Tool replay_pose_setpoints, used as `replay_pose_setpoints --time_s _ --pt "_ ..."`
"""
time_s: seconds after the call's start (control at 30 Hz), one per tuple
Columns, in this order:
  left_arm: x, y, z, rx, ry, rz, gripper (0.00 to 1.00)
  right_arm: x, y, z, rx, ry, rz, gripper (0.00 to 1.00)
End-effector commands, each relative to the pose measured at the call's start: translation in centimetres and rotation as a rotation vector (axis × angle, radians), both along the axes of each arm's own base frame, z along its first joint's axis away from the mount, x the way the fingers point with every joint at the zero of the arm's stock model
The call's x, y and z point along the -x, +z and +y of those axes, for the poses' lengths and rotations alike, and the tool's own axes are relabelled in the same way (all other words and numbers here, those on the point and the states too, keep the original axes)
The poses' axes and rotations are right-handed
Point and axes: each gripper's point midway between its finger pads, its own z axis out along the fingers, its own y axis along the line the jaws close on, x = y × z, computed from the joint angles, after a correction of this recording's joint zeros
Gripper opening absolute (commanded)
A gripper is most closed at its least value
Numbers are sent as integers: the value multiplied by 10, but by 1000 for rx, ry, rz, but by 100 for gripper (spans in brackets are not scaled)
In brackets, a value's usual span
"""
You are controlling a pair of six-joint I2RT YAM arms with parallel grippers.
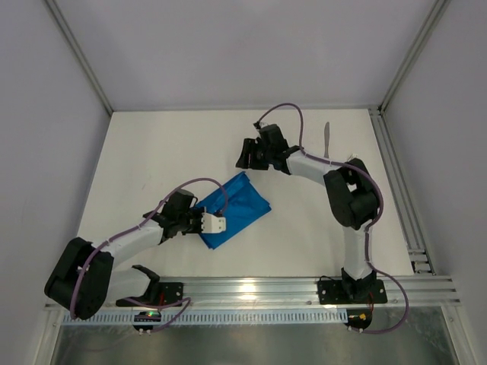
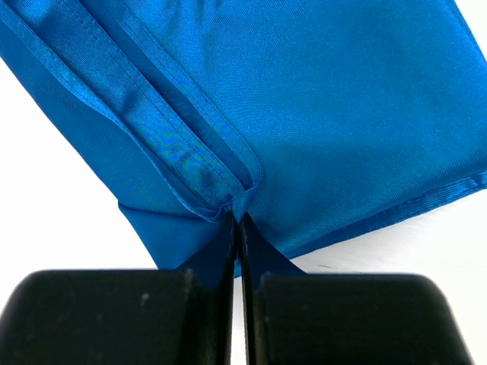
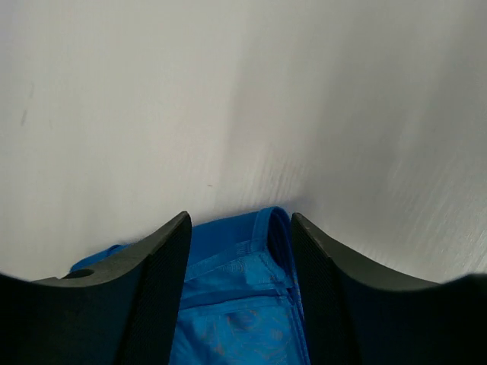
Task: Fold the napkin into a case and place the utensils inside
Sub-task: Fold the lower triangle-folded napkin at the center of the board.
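The bright blue napkin [image 1: 236, 207] lies folded into a long slanted shape on the white table. My left gripper [image 1: 221, 223] is shut on its near end, where the hemmed layers bunch at the fingertips [image 2: 237, 217]. My right gripper [image 1: 246, 157] hangs open just past the napkin's far corner. That corner [image 3: 251, 251] shows between and below the two spread fingers, and neither pad presses it. A silver knife [image 1: 327, 139] lies at the far right of the table, beyond the right arm.
White walls enclose the table on three sides. An aluminium rail [image 1: 399, 190] runs along the right edge. Another rail [image 1: 259, 287] crosses the near edge, where the arm bases are bolted.
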Motion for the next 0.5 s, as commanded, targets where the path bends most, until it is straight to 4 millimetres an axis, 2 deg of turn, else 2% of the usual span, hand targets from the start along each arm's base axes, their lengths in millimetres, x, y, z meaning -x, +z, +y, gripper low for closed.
replay_pose_setpoints --time_s 0.0,0.13,0.2,0.3,0.33,0.47 --pt "7 -11 3 -24 -9 35 0 -2 -9 4 47 36 21 58" --pt "8 -11 4 -26 -7 38 0 3 -26 3 60 41 57 56" --pt "8 -11 4 -26 -7 38 0 7 -26 6 35 52 64 53" --pt "7 -10 3 -23 -4 38 0 12 -32 6 24 55 81 43" --pt "7 -9 3 -21 0 40 0 13 -32 5 17 49 85 32" --pt "7 -7 3 -14 15 47 0 21 -36 3 6 48 89 11"
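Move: The napkin's far corner lies about 6 cm below the open right hand and roughly 1 cm back, with no sideways offset. From that hand, the napkin's right corner is some 13 cm back and 8 cm right; the knife is about 11 cm ahead and 25 cm right. From the left hand, still pinching the napkin's near-left part, the far corner is about 20 cm ahead and 12 cm right, at about its height. Right hand sinks about 5 cm and slightly back onto the napkin's far corner, fingers closing; left keeps pinching. ##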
